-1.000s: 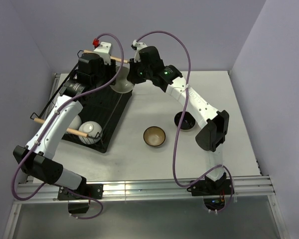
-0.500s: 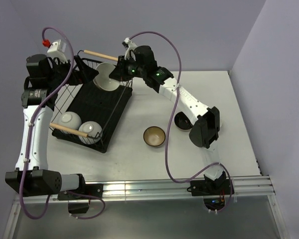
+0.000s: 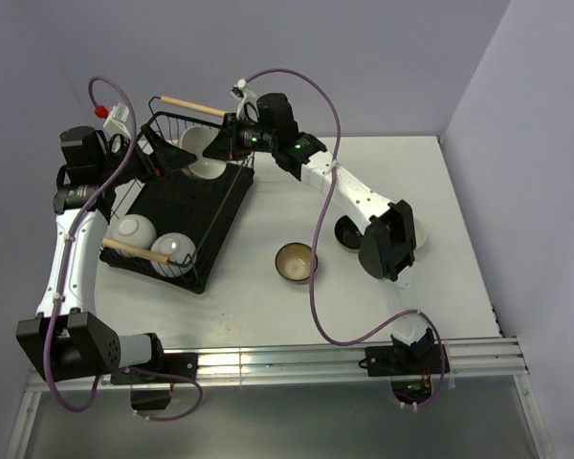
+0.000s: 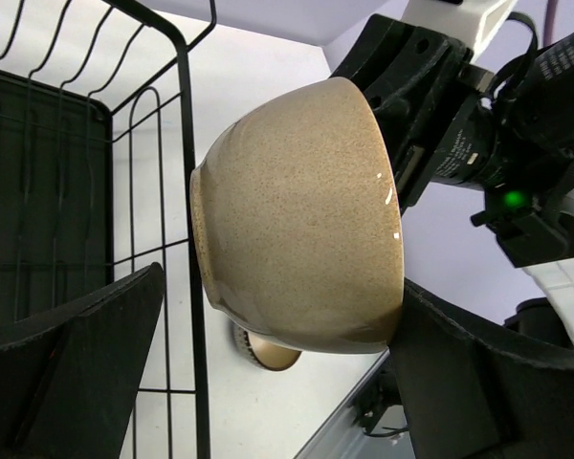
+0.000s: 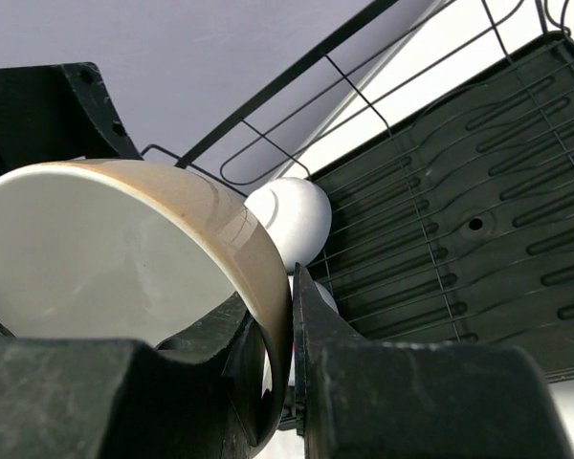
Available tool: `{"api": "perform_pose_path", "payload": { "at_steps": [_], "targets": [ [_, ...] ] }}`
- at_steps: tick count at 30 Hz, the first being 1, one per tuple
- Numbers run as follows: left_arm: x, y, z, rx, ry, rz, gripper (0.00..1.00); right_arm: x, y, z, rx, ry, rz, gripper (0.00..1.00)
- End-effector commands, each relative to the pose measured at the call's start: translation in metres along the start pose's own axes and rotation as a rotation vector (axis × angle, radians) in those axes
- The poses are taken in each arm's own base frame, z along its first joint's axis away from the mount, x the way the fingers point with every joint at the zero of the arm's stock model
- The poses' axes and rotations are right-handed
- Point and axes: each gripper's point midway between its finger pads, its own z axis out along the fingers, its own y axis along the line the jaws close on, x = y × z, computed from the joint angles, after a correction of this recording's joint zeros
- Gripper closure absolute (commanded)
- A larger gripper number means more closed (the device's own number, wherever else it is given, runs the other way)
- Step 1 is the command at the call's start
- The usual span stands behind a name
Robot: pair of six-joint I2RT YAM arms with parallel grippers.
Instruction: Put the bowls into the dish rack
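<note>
A cream-beige bowl (image 3: 204, 153) hangs tilted on its side over the far end of the dish rack (image 3: 213, 222). My right gripper (image 3: 227, 143) is shut on its rim (image 5: 268, 287), one finger inside and one outside. My left gripper (image 3: 165, 156) is open, and its fingers (image 4: 77, 373) stand either side of that bowl (image 4: 297, 220). Two white bowls (image 3: 134, 229) (image 3: 173, 247) lie upside down at the rack's near end. On the table a brown bowl (image 3: 295, 261) stands upright. The black bowl (image 3: 347, 232) is partly hidden by my right arm.
The rack's wire wall (image 4: 187, 191) stands close beside the left finger. Wooden rod handles cross the rack's far end (image 3: 193, 104) and near end (image 3: 139, 251). Purple cables loop above both arms. Side walls enclose the table on the left, back and right.
My left gripper has opened and shifted slightly to the left, still over the rack's far end. My right gripper has carried the cream bowl leftward, over the rack.
</note>
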Motion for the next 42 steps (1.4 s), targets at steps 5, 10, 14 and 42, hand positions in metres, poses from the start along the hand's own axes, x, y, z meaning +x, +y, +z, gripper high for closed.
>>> {"api": "perform_pose_path", "payload": {
  "at_steps": [5,10,14,42],
  "targets": [
    [-0.004,-0.008,0.002,0.057,-0.034,-0.021,0.01,-0.033,0.047,-0.012,-0.164,-0.091,-0.041,1.0],
    [0.005,-0.005,0.011,0.073,-0.007,-0.068,0.0,-0.032,0.048,-0.011,-0.18,-0.084,-0.029,1.0],
    [0.008,-0.009,0.018,0.079,-0.006,-0.067,0.0,-0.029,0.049,-0.011,-0.18,-0.077,-0.029,1.0],
    [-0.011,-0.006,0.023,0.021,-0.093,-0.066,1.0,-0.017,0.043,-0.005,-0.139,-0.038,-0.036,0.86]
  ]
}}
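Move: The tan bowl hangs above the dish rack, its rim already in the right gripper, its middle about 6 cm right and 2 cm ahead of the open left hand, roughly level. From the right hand that middle is about 4 cm left and 3 cm back. Below the left hand by some 30 cm, one racked white bowl sits 8 cm left and 6 cm back; the outer white bowl is 21 cm left, level fore-and-aft. Bring the wide-open left gripper about 3 cm to the right and 1 cm down so its fingers straddle the tan bowl's underside, then close them partway onto the outside wall and ease about 1 cm forward with that grip. Keep the right fingers pinched on the rim, holding that hand almost in place. ##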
